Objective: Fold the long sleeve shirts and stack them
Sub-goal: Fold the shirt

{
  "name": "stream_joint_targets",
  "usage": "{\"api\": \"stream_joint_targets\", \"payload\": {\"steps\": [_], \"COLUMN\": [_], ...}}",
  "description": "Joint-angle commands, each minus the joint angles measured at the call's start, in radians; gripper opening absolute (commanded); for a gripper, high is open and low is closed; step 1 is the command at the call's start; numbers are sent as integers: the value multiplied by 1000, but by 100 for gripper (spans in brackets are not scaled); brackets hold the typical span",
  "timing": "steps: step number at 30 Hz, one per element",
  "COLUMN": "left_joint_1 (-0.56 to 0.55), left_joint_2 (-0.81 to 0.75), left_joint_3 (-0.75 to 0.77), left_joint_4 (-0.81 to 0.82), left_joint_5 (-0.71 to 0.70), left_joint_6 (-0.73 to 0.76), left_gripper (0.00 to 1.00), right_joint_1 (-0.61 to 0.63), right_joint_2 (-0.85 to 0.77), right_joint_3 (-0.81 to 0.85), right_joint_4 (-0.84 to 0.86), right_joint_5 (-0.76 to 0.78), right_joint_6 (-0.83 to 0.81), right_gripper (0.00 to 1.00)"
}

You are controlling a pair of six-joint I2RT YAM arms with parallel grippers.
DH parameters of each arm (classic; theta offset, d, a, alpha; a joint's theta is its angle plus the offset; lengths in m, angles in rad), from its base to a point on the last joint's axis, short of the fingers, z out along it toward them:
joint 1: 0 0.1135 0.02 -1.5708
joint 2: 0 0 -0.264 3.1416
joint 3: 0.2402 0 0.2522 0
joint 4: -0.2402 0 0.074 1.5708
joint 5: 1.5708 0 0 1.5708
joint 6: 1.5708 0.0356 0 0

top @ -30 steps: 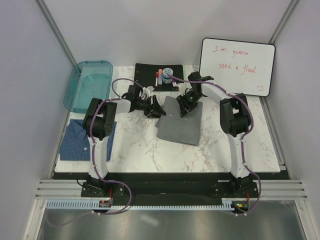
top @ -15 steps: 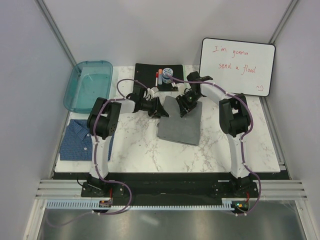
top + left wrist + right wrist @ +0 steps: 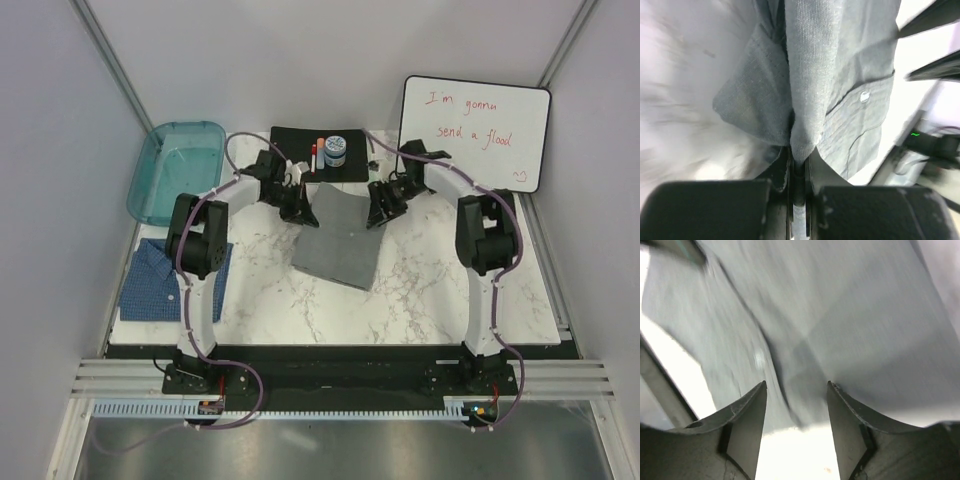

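The grey long sleeve shirt (image 3: 335, 245) lies folded mid-table. My left gripper (image 3: 299, 204) is shut on its left edge, about midway along, and the left wrist view shows a fold of the grey shirt (image 3: 840, 75) pinched in the left gripper (image 3: 799, 161). My right gripper (image 3: 381, 209) stands open at the shirt's far right edge. In the right wrist view the grey shirt (image 3: 850, 315) spreads ahead of and under the open right gripper (image 3: 796, 390), with nothing clamped. The blue patterned long sleeve shirt (image 3: 158, 282) lies folded at the table's left edge.
A teal plastic tray (image 3: 150, 190) stands at the back left. Behind the grey shirt a black mat (image 3: 290, 150) carries a small jar (image 3: 335, 150) and a marker. A whiteboard (image 3: 475, 130) leans at the back right.
My left gripper has closed on the grey shirt's left edge and drawn the shirt leftward. My right gripper has opened wider and now sits over the shirt's right edge.
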Motion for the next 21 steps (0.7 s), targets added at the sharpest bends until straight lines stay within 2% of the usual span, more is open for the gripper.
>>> {"api": "stream_joint_targets", "payload": {"steps": [1, 2, 3, 5, 6, 7, 9, 11, 12, 16, 18, 21], "left_joint_1": [30, 28, 27, 8, -4, -39, -93, -188, -222, -402, -444, -519], "left_joint_2": [-66, -58, -48, 0, 12, 17, -17, -101, -136, -210, -178, -128], "left_joint_3": [311, 381, 536, 716, 795, 913, 935, 833, 708, 423, 322, 163], "left_joint_4": [-439, -546, -606, -761, -797, -817, -809, -767, -703, -602, -602, -569], "left_joint_5": [-208, -278, -317, -458, -507, -639, -766, -919, -964, -1140, -1148, -1070], "left_joint_6": [405, 443, 515, 598, 688, 739, 886, 992, 1020, 1057, 947, 769], "left_gripper": [2, 2, 2, 2, 2, 2, 2, 2, 2, 2, 2, 2], "right_joint_1": [-109, -132, -143, -173, -186, -196, -225, -244, -244, -290, -304, -333], "right_joint_2": [-179, -215, -231, -269, -277, -285, -305, -322, -326, -332, -332, -331], "right_joint_3": [-79, -114, -130, -167, -176, -185, -216, -248, -259, -311, -349, -418], "right_joint_4": [13, 10, 8, -2, -10, -13, -21, -21, -22, -22, -22, -22], "right_joint_5": [-145, -148, -150, -165, -176, -186, -222, -251, -258, -292, -323, -343], "right_joint_6": [59, 56, 43, 33, 23, 20, 16, 13, 11, 5, 6, 5], "right_gripper": [60, 60, 61, 61, 61, 61, 61, 61, 61, 60, 60, 60]}}
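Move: The left fingers already pinch the folded grey shirt at its left edge. Its middle lies about 5 cm right and 3 cm back of them, some 2 cm lower. Some 17 cm ahead of this hand lies the black mat, straight out and 3 cm lower, with the round jar on it 4 cm to the right, at about hand height. From the right gripper the shirt's middle is about 6 cm left, 3 cm back and 3 cm down. Keep the left fingers shut on the shirt and whip it up some 20 cm, reaching about 10 cm forward and a little left, then pull back towards the robot and down about 10 cm with a drift right, rolling the wrist nearly 90 degrees until the fingers point mostly down. Meanwhile clear the open right gripper off to the right and up, easing back towards the robot. ##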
